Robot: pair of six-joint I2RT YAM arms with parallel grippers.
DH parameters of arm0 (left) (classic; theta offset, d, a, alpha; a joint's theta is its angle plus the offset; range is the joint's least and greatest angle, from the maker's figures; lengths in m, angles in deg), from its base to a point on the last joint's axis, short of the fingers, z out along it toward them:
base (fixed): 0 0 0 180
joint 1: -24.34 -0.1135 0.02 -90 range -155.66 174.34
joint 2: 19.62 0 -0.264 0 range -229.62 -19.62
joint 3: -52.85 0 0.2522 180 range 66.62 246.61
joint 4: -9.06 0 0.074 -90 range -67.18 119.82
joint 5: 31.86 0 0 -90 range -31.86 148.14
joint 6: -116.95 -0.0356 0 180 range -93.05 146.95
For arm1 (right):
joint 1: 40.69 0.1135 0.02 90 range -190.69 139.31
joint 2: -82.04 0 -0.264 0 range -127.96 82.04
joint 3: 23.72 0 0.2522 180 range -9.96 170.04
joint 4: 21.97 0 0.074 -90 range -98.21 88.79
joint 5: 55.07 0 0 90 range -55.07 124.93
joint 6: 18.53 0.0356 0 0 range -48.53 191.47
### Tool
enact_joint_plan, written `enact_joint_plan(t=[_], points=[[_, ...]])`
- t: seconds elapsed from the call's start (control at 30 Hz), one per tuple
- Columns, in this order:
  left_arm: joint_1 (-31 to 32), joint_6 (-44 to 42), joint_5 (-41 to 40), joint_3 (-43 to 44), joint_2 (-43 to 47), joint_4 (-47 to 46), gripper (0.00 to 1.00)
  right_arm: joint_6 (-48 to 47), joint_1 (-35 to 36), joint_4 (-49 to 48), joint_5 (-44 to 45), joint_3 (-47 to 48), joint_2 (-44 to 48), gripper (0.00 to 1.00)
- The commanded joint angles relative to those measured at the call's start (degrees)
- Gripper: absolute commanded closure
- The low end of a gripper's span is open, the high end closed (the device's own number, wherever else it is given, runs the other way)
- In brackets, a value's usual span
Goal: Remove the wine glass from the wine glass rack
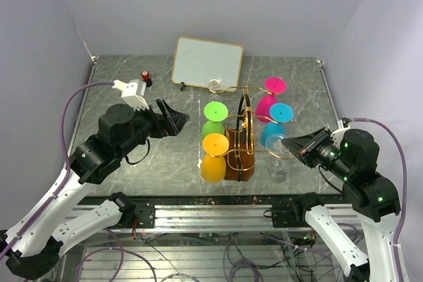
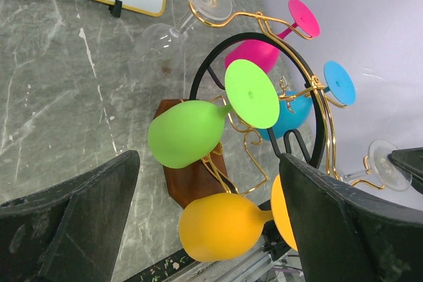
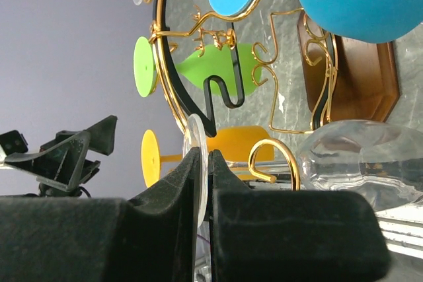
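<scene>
The wine glass rack [image 1: 239, 155] is a brown wooden stand with gold wire arms, in the middle of the table. Green [image 1: 213, 123], orange [image 1: 213, 163], pink [image 1: 268, 104] and blue [image 1: 272, 133] glasses hang on it. A clear wine glass [image 1: 278, 168] hangs bowl down at the near right arm. My right gripper [image 3: 203, 154] is shut on its flat foot [image 3: 195, 135]; its bowl [image 3: 360, 161] lies beyond a gold scroll [image 3: 274, 156]. My left gripper [image 2: 208, 163] is open, left of the rack, facing the green glass [image 2: 185, 133] and orange glass [image 2: 221, 226].
A white framed board [image 1: 207, 63] stands at the back, with another clear glass [image 1: 215, 84] hanging in front of it. A small black thing with a red top [image 1: 140, 84] is at the back left. The table's metal front rail [image 1: 211, 216] runs below the rack.
</scene>
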Motion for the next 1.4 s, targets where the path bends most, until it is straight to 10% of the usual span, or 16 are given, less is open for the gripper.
enact_joint_plan(t=[0.0,0.53,0.83,1.13,1.37], points=[[-0.48,-0.17,0.17,0.45,-0.14,-1.17,0.03,-1.65,-0.17,-0.67,0.43,2.83,-3.27,1.0],[-0.44,-0.1,0.74,-0.08,-0.78,-1.8,0.03,6.64,-0.15,3.38,21.66,6.45,-9.6,1.0],[-0.51,0.47,0.92,-1.55,-0.13,-2.38,0.03,-4.96,-0.17,0.0,37.66,7.82,-3.8,1.0],[-0.44,0.47,1.25,-0.47,-1.07,-2.22,0.03,-31.73,-0.16,-22.6,28.98,7.25,8.08,1.0],[-0.5,1.58,3.34,-1.11,-0.75,-4.32,0.03,-33.29,-0.17,-31.02,16.74,9.84,10.02,1.0]])
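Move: The right gripper already pinches the base rim of the upside-down clear wine glass. The glass's middle is about 3 cm left of this hand, barely ahead of it and some 9 cm lower. The gold hook beside its stem lies roughly 2 cm back, 1 cm left and 3 cm down. The blue glass hangs 9 cm ahead, 2 cm left and 9 cm below the hand; the orange glass is 19 cm left, level, 10 cm below. From the left hand, the clear glass is some 28 cm right, 6 cm back and 11 cm down. Keep the right fingers shut on the base and ease the glass forward about 5 cm past the hook, swinging into a sweep of some 10 cm to the right, away from the rack, while the hand turns clockwise. Then raise it steeply, drawing back a little and tipping the fingers up from pointing down to just above level. ##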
